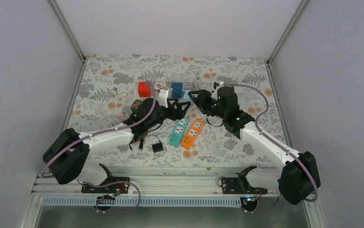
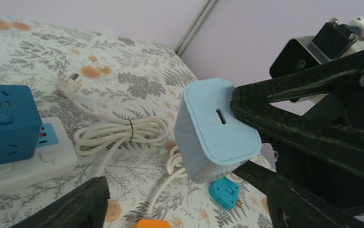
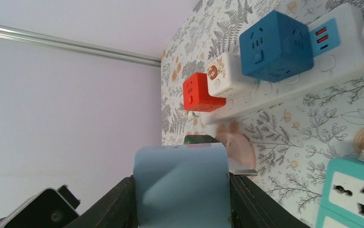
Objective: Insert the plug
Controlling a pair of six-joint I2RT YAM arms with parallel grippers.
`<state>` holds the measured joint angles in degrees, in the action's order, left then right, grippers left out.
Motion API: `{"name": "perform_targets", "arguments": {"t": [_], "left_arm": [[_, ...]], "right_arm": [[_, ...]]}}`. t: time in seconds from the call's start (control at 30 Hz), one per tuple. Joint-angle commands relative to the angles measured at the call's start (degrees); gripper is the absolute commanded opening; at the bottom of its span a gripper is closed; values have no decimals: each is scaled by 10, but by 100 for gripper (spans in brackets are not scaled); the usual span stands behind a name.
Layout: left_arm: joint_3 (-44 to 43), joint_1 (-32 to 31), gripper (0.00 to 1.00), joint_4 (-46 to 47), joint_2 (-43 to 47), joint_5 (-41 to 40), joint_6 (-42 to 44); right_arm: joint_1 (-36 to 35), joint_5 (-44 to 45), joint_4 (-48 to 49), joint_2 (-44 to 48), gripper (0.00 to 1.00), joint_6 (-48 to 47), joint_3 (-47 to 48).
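Note:
The plug (image 3: pixel 182 187) is a pale blue block with rounded corners, and my right gripper (image 3: pixel 182 209) is shut on it, one black finger on each side. From the left wrist, the plug (image 2: pixel 213 128) hangs above the flowered cloth with a small slot in its face, and the right gripper's fingers (image 2: pixel 294 114) hold it from the right. My left gripper (image 2: pixel 185 209) is open just below it, with both fingers well apart from it. From above, the two grippers meet mid-table, left (image 1: pixel 180 108) and right (image 1: pixel 193 97), with the plug (image 1: pixel 187 94) between them.
A white power strip (image 3: pixel 284 88) at the back carries a red cube (image 3: pixel 199 92), a white cube (image 3: pixel 227 76) and a blue cube (image 3: pixel 275 45). A teal strip (image 1: pixel 178 132) and an orange strip (image 1: pixel 192 133) lie nearer. A coiled white cord (image 2: pixel 118 133), a pale pink plug (image 3: pixel 239 147) and a black adapter (image 1: pixel 157 147) lie around.

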<state>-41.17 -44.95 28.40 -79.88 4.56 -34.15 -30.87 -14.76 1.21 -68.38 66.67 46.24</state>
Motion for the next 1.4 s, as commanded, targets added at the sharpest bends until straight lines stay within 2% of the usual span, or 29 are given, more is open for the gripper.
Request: {"name": "perform_targets", "arguments": {"t": [0.0, 0.2, 0.43, 0.6, 0.73, 0.83, 0.9, 1.0, 1.07, 1.2, 1.3, 1.37], "left_arm": [[-22, -11, 80, 46, -23, -10, 13], [-23, -15, 73, 71, -35, -33, 8], [-38, -16, 72, 91, -53, -34, 5], [-30, -16, 61, 106, -52, -47, 5], [-25, -16, 42, 113, -52, -55, 9], [-23, -16, 35, 107, -48, -58, 16], [-20, -16, 32, 98, -41, -61, 22], [-18, -12, 29, 68, -24, -59, 38], [-13, -8, 29, 44, -12, -50, 61], [4, 3, 28, 18, 12, -21, 101], [6, 21, 28, -12, 33, 12, 110], [-2, 39, 28, -42, 46, 39, 101]], "right_arm": [[-9, -16, 27, -7, 41, 17, 22], [-16, -19, 26, -9, 41, 14, 30], [-20, -31, 26, -21, 41, 15, 31], [-24, -30, 23, -22, 42, 11, 30], [-36, -21, 12, -26, 44, 3, 33], [-37, -8, -6, -28, 47, -9, 39], [-36, 11, -18, -24, 55, -23, 40], [-36, 38, -41, -17, 76, -93, 55], [-36, 55, -63, -13, 85, -151, 69], [-30, 60, -96, -4, 90, -272, 84], [-28, 41, -109, 1, 90, -377, 89], [-28, 57, -114, 14, 87, -437, 77]]}}
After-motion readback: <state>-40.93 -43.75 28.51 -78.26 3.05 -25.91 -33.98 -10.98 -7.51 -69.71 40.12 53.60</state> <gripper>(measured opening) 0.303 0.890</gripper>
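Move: The light-blue plug, still held in the right fingertips, hangs in the air about 4 cm to the right, 2 cm ahead and 1 cm above the open left hand. From the right hand, the left gripper is roughly 4 cm left, 1 cm back and 1 cm lower. The seated blue plug is some 16 cm ahead of the left hand, 2 cm left, 16 cm below; the teal strip 4 cm back, 1 cm left, the orange strip 5 cm back, 6 cm right, both 21 cm below. The light-blue plug is passed in mid-air: the right hand carries it 2 cm left while the left hand eases a little right and forward and shuts its fingers on the plug's sides. The right fingers then open wide, coming free and backing off about 1 cm right and up with a turn of some 25 degrees; the left draws the plug nearly 3 cm left. ##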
